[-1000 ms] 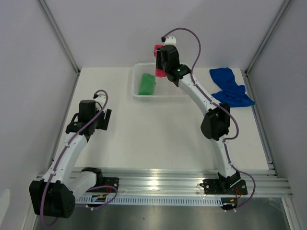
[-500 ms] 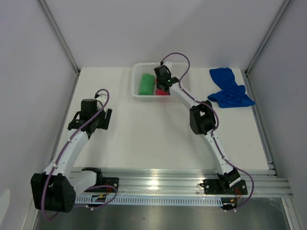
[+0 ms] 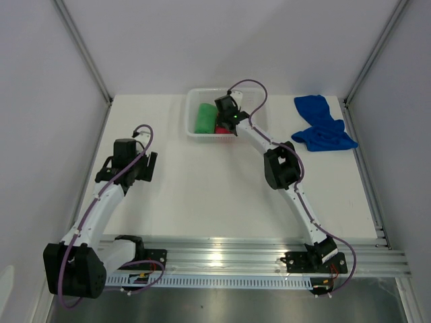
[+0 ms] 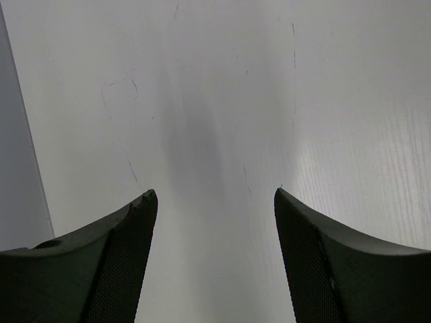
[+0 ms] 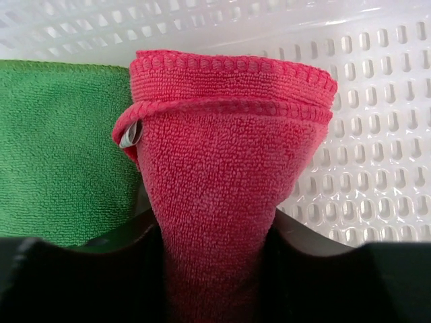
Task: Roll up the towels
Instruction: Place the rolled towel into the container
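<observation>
The rolled pink-red towel [image 5: 225, 155] lies between the jaws of my right gripper [image 5: 214, 229], which is opening. It sits low inside the white slotted basket [image 5: 377, 134], touching the rolled green towel [image 5: 60, 148] on its left. From above, the right gripper [image 3: 225, 116] covers most of the pink-red towel [image 3: 222, 129], with the green towel [image 3: 205, 117] beside it. The blue towel [image 3: 322, 128] lies crumpled and unrolled at the table's right side. My left gripper [image 4: 214, 192] hangs open over bare table, well to the left [image 3: 145, 169].
The basket [image 3: 192, 133] stands at the back middle of the white table. Grey walls and metal frame posts close in the left, right and back sides. An aluminium rail carries both arm bases along the near edge.
My right arm has come down from above the basket's back edge, carrying the pink-red towel into the basket beside the green one. The left arm has barely moved.
</observation>
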`<state>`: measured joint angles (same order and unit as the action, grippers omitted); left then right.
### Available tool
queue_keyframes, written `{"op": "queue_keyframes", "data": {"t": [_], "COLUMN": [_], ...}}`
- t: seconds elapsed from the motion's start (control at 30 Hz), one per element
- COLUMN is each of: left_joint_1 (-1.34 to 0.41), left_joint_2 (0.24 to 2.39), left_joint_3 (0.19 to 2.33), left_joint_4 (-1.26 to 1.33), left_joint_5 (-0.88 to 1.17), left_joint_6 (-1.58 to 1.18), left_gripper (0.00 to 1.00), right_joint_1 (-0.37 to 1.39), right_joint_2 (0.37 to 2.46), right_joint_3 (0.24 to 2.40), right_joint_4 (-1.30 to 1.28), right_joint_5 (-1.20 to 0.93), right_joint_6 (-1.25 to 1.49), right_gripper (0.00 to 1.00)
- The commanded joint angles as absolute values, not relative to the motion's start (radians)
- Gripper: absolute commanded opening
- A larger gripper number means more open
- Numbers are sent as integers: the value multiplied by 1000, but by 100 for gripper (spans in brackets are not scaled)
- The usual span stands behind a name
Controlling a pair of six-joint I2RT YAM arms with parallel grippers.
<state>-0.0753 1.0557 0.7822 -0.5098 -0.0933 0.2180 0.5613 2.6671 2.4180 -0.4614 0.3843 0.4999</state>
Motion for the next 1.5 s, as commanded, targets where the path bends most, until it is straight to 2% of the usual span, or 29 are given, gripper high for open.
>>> {"op": "queue_keyframes", "data": {"t": [0.0,0.33,0.47,0.63,0.97,1.3,1.47], "left_joint_1": [-63,-63,-63,-63,-63,-63,-63], "left_joint_2": [1049,1051,1046,1046,1051,1048,1051], "left_joint_3": [790,787,788,790,792,788,788], "left_joint_4": [-483,-477,-482,-483,-483,-482,-480], "left_joint_5": [-92,-91,-84,-84,-78,-80,-77], "left_joint_6": [202,201,198,201,201,202,203], "left_gripper": [73,73,73,72,73,73,73], "right_joint_1": [575,572,563,563,554,545,545], "right_joint_2": [2675,2597,2585,2573,2502,2484,2494], "right_joint_3": [2442,2407,2399,2399,2315,2322,2322], "right_joint_4": [-422,-362,-364,-376,-367,-365,-423], "right_joint_5": [393,376,380,347,328,287,278], "right_joint_6": [523,451,428,402,365,370,371], "right_gripper": [48,68,72,76,77,79,86]}}
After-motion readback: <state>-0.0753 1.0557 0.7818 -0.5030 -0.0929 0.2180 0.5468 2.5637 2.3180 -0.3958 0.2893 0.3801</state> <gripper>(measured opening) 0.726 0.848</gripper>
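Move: The right hand is already down inside the container with the rolled red towel pinched in its fingers, the towel's middle about 2 cm ahead and level with the hand. The container's middle is some 5 cm ahead and 1 cm to the right. The green rolled towel lies about 7 cm to the left and 3 cm farther out. From the idle left hand, the red towel is roughly 31 cm ahead, 24 cm to the right and 10 cm below. The right hand opens its fingers from about two-fifths to well over four-fifths, letting go of the red towel beside the green roll while barely shifting, a slight nudge to the left and forward. It then backs up about 3 cm nearly straight above the towel, the wrist turning some 5 to 10 degrees counter-clockwise, and hovers there with the fingers spread on either side of the towel. ##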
